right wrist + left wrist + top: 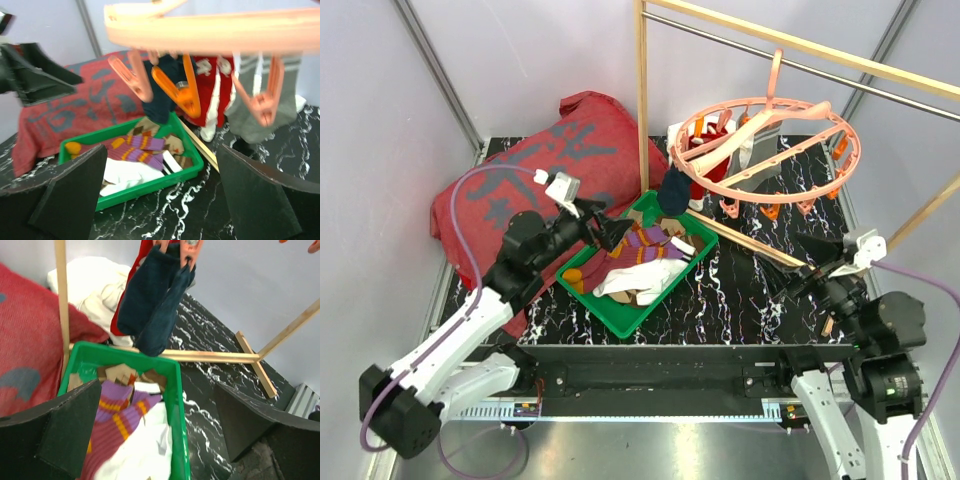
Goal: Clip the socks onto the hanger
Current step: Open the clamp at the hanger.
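Note:
The salmon-pink hanger (765,140) hangs from the rail at the back right. Clipped to it are a dark navy sock (672,192), a red sock (210,90) and a grey sock (255,110). An empty orange clip (180,90) dangles near the navy sock. More socks lie in the green tray (620,325): a purple-orange striped one (645,243), a white one (635,278) and brown argyle ones (150,127). My left gripper (610,228) hovers open over the tray's back left. My right gripper (810,262) is open, high over the table right of the tray and below the hanger.
A big red cloth (520,190) with grey characters lies at the back left. The wooden rail frame's post (642,100) rises behind the tray, and its base bar (750,240) runs across the black marbled table (740,300).

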You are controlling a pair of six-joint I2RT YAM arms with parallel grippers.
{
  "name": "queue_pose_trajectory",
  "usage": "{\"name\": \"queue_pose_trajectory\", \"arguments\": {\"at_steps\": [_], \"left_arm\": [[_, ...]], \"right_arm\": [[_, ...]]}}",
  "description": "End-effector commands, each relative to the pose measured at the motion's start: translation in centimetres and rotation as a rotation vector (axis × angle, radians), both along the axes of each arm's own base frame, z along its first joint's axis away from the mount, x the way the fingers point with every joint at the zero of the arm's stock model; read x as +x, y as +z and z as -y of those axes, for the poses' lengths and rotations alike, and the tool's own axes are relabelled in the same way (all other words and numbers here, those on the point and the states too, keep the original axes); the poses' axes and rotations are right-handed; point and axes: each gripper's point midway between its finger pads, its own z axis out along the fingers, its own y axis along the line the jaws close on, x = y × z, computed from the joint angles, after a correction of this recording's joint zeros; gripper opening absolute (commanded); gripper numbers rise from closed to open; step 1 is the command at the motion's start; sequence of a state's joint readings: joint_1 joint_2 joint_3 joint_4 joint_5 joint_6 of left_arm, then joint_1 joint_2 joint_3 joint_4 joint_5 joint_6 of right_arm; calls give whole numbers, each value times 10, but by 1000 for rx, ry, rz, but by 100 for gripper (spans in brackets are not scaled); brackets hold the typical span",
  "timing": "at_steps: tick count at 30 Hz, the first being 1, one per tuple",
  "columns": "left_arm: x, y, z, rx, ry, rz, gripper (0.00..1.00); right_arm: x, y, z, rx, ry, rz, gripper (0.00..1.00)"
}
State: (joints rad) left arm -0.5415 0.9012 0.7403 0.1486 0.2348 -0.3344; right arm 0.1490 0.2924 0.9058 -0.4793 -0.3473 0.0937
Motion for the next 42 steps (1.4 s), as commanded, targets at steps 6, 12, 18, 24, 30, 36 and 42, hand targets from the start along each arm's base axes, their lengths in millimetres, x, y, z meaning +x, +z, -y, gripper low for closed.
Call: {"name": "queue_pose_trajectory", "arguments": {"at_steps": [6, 12, 18, 24, 30, 36, 42], "left_arm": [[-10, 76, 46, -141, -131, 214, 99], [-25, 89, 61, -166, -153, 222, 99], [-34, 114, 78, -210, -137, 202, 99], [-41, 123, 104, -210, -89, 148, 99], [-47, 121, 126, -160, -34, 103, 97], [-52, 126, 142, -144, -16, 83, 95], [-45, 117, 134, -106, 52, 34, 96]], "right_arm": [[-5, 34, -31, -34, 201, -126, 100], [6, 42, -40, -5, 240, -211, 100], [20, 45, -38, 2, 215, -245, 100], [28, 31, -26, -6, 127, -275, 100], [25, 19, -23, -5, 110, -286, 100], [16, 24, -22, 24, 103, -273, 100], [1, 47, -35, 69, 198, -233, 100]]}}
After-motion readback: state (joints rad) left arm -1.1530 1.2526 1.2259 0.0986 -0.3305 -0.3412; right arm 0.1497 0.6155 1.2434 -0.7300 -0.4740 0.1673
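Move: The near pink clamp under the hanger's rim is some 21 cm to the left gripper's right, about level fore and aft and 12 cm higher; the hanging blue sock is about 8 cm ahead, 10 cm right and 5 cm up. From the right gripper, the near orange clamp is about 8 cm ahead, 3 cm left and 5 cm up, with the pink clamp 7 cm to the left of it and 1 cm farther out. Swing the left gripper about 15 cm right towards the near pink clamp, lifting it some 10 cm and drawing it back nearly 6 cm so that its wide-open fingers come up just short of the rim. Lift the right gripper a few centimetres and ease it left and forward below the near rim, tipping it down about 15 degrees, then back it off slightly, fingers still open. ##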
